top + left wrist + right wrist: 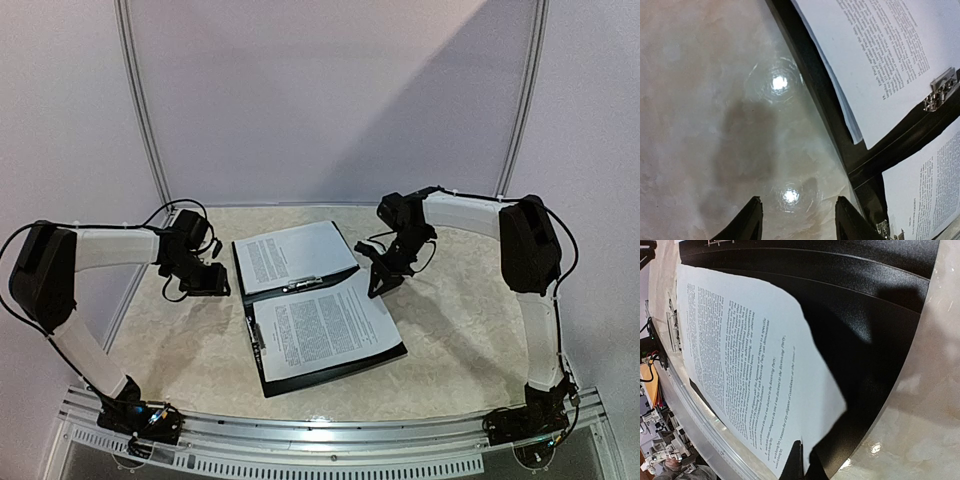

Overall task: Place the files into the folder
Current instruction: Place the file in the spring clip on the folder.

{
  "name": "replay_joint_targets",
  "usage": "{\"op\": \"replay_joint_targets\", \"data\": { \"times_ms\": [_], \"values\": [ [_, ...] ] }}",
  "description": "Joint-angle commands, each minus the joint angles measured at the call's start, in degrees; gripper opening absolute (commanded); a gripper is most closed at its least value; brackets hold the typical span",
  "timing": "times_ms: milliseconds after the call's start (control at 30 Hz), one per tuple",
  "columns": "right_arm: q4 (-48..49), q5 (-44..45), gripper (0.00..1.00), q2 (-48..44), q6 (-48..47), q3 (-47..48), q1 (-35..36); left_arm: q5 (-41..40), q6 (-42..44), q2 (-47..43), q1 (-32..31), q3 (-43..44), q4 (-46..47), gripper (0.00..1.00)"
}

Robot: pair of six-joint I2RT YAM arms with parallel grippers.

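Observation:
The black folder (335, 373) lies open in the middle of the table, its metal clip (303, 284) at the hinge. One of the files (295, 255) rests on the far half and another printed sheet (320, 325) lies on the near half. My right gripper (383, 278) is shut on the far right edge of that near sheet (750, 355), which curls up off the folder's black inside (870, 335) between my pinched fingers (796, 466). Left of the folder (822, 95), my left gripper (799, 202) hangs open over bare table with nothing between its jaws.
The marble-patterned table top (460, 330) spreads around the folder. A metal rail (330, 440) runs along the near edge between the two arm bases. White walls (330, 100) close off the back and sides.

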Motion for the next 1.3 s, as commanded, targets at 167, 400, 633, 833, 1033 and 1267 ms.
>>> {"op": "replay_joint_targets", "data": {
  "times_ms": [167,400,633,833,1033,1267],
  "values": [
    [-1.04,1.69,0.0,1.47,-1.63,1.62,0.24,0.49,0.74,1.01,0.97,-0.67,0.36,0.5],
    [-1.37,0.14,0.0,3.11,-2.27,4.89,0.06,0.6,0.82,1.49,1.11,-0.54,0.33,0.5],
    [-2.01,-1.0,0.0,5.1,-2.6,5.5,0.07,0.84,0.86,1.94,1.28,-0.49,0.27,0.5],
    [-1.82,-1.15,0.0,5.07,-2.72,5.24,0.03,1.14,0.8,2.32,1.56,-0.32,0.27,0.5],
    [-1.83,0.83,0.16,5.04,-2.19,5.5,0.07,1.19,0.8,2.44,1.56,-0.42,0.33,0.5],
    [-2.33,4.18,0.98,2.38,-1.29,4.57,0.11,1.57,0.72,2.77,1.58,-0.4,0.42,0.5]
  ]
}}
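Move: The right hand still pinches the right-hand end of the lower file, whose middle lies about 10 cm left of it, 7 cm back and some 3 cm below. The lower file's clip is roughly 25 cm left and 9 cm back of this hand. The upper file's clip is about 15 cm left and 2 cm ahead, the upper file's middle 17 cm left and 11 cm ahead. From the idle left hand, the lower file's middle is around 22 cm right, 7 cm back and 5 cm lower. The lower file's bowed right-hand end is carried by the right hand's shut fingers about 1 cm forward and 1 cm left towards the fold, with a slight lift. The right hand then sinks roughly 1.5 cm towards the folder cover and opens its fingers to a bit over half, letting go of the paper; the wrist hardly turns. ##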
